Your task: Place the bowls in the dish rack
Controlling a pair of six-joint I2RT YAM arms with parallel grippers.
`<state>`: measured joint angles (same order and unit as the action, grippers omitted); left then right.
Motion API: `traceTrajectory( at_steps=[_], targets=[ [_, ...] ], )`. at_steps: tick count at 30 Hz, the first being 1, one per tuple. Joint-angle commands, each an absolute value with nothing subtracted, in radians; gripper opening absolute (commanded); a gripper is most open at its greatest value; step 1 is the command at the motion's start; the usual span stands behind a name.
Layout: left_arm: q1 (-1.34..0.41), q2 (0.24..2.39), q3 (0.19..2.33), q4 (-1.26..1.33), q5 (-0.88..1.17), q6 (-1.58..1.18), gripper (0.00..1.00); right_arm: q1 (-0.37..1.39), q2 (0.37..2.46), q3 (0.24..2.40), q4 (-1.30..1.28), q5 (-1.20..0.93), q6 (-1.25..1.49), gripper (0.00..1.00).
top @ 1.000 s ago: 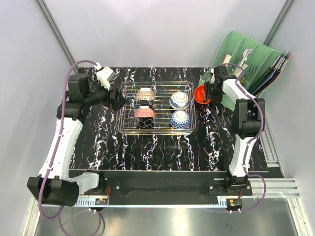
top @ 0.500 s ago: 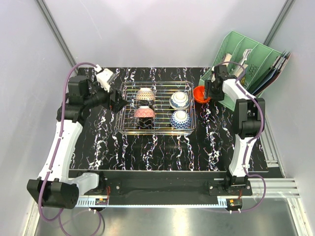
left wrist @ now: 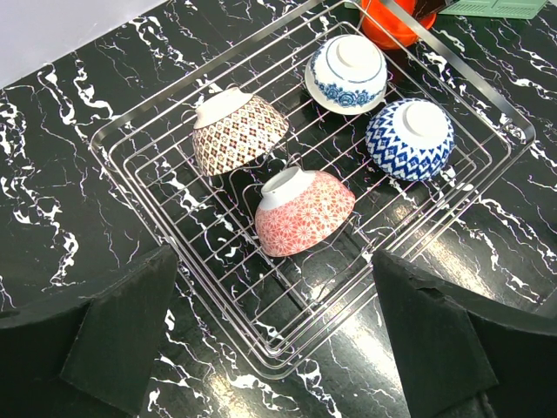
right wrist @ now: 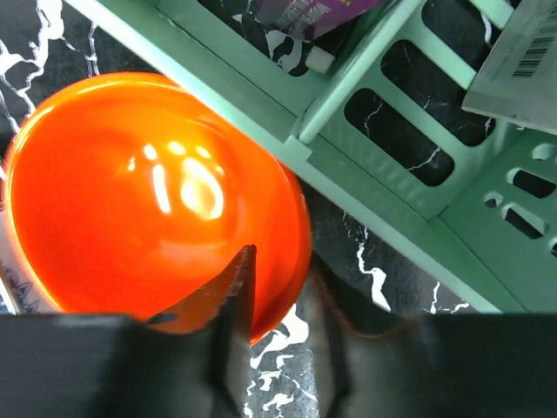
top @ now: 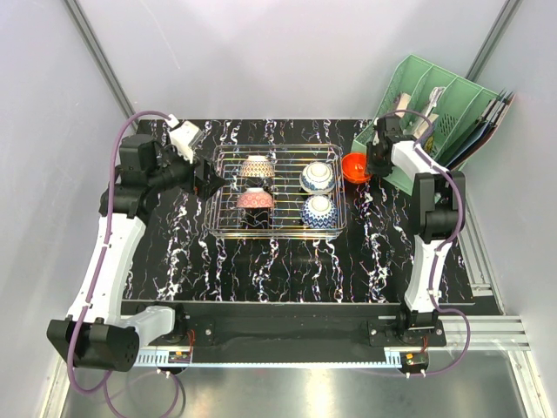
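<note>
The silver wire dish rack [top: 222, 228] [left wrist: 174, 254] holds several upturned bowls: a pink diamond-patterned one [left wrist: 237, 131], a pink floral one [left wrist: 305, 213], a blue-and-white one [left wrist: 348, 70] and a blue zigzag one [left wrist: 409, 139]. The plain orange bowl [top: 352, 165] [right wrist: 148, 192] stands upright on the table just right of the rack. My right gripper [top: 370, 165] [right wrist: 287, 261] straddles its rim, one finger inside and the other, blurred, outside; contact is unclear. Open and empty, my left gripper [top: 209, 183] [left wrist: 274, 257] hovers over the rack's left corner.
A green slotted organiser [top: 444, 100] [right wrist: 392, 174] with papers stands right behind the orange bowl, close to my right gripper. The black marbled tabletop [top: 261, 270] stretches in front of the rack. Grey walls enclose the table.
The right gripper's jaws have narrowed around the orange bowl's rim, and the wrist has edged slightly toward the back. The left arm has hardly moved.
</note>
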<state>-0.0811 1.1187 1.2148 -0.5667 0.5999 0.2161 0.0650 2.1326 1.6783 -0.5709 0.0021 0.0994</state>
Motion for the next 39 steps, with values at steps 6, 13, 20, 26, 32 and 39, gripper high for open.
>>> traceTrajectory(
  at_steps=[6, 13, 20, 26, 32, 39],
  targets=[
    [-0.129, 1.176, 1.213, -0.488, 0.609, 0.183, 0.99, 0.060, 2.137, 1.684, -0.537, -0.017, 0.120, 0.00],
    [-0.179, 1.344, 1.336, -0.443, 0.601, 0.086, 0.99, 0.060, 1.901, 1.611, -0.560, 0.115, 0.066, 0.00],
    [-0.250, 1.489, 1.453, -0.437, 0.589, 0.005, 0.99, 0.061, 1.695, 1.568, -0.600, 0.222, -0.029, 0.00],
    [-0.293, 1.583, 1.531, -0.431, 0.575, -0.078, 0.99, 0.107, 1.592, 1.574, -0.591, 0.236, -0.104, 0.00],
    [-0.308, 1.696, 1.632, -0.405, 0.535, -0.239, 0.99, 0.277, 1.611, 1.574, -0.523, 0.321, -0.186, 0.00],
    [-0.373, 1.743, 1.657, -0.407, 0.496, -0.241, 0.99, 0.419, 1.715, 1.643, -0.514, 0.360, -0.199, 0.00]
  ],
)
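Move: The orange bowl's near-right rim is between the right hand's still-parted fingers, its middle about 5 cm left, 2 cm ahead and 2 cm below. From that hand the blue floral bowl in the rack is some 18 cm left and 2 cm back, the blue zigzag bowl 17 cm left and 14 cm back; the green holder's middle is roughly 22 cm right, 13 cm ahead. From the left hand the orange bowl lies about 45 cm right, 18 cm ahead and 25 cm lower. The right fingers close on the orange bowl's rim and pinch it. The hand then lifts it some 20 cm while easing back 5 cm and tilting up, then swings left towards the rack, turning counter-clockwise. Meanwhile the open left hand travels right and forward over the rack, sinking about 5 cm and tipping down some 20 degrees, towards the orange bowl. ##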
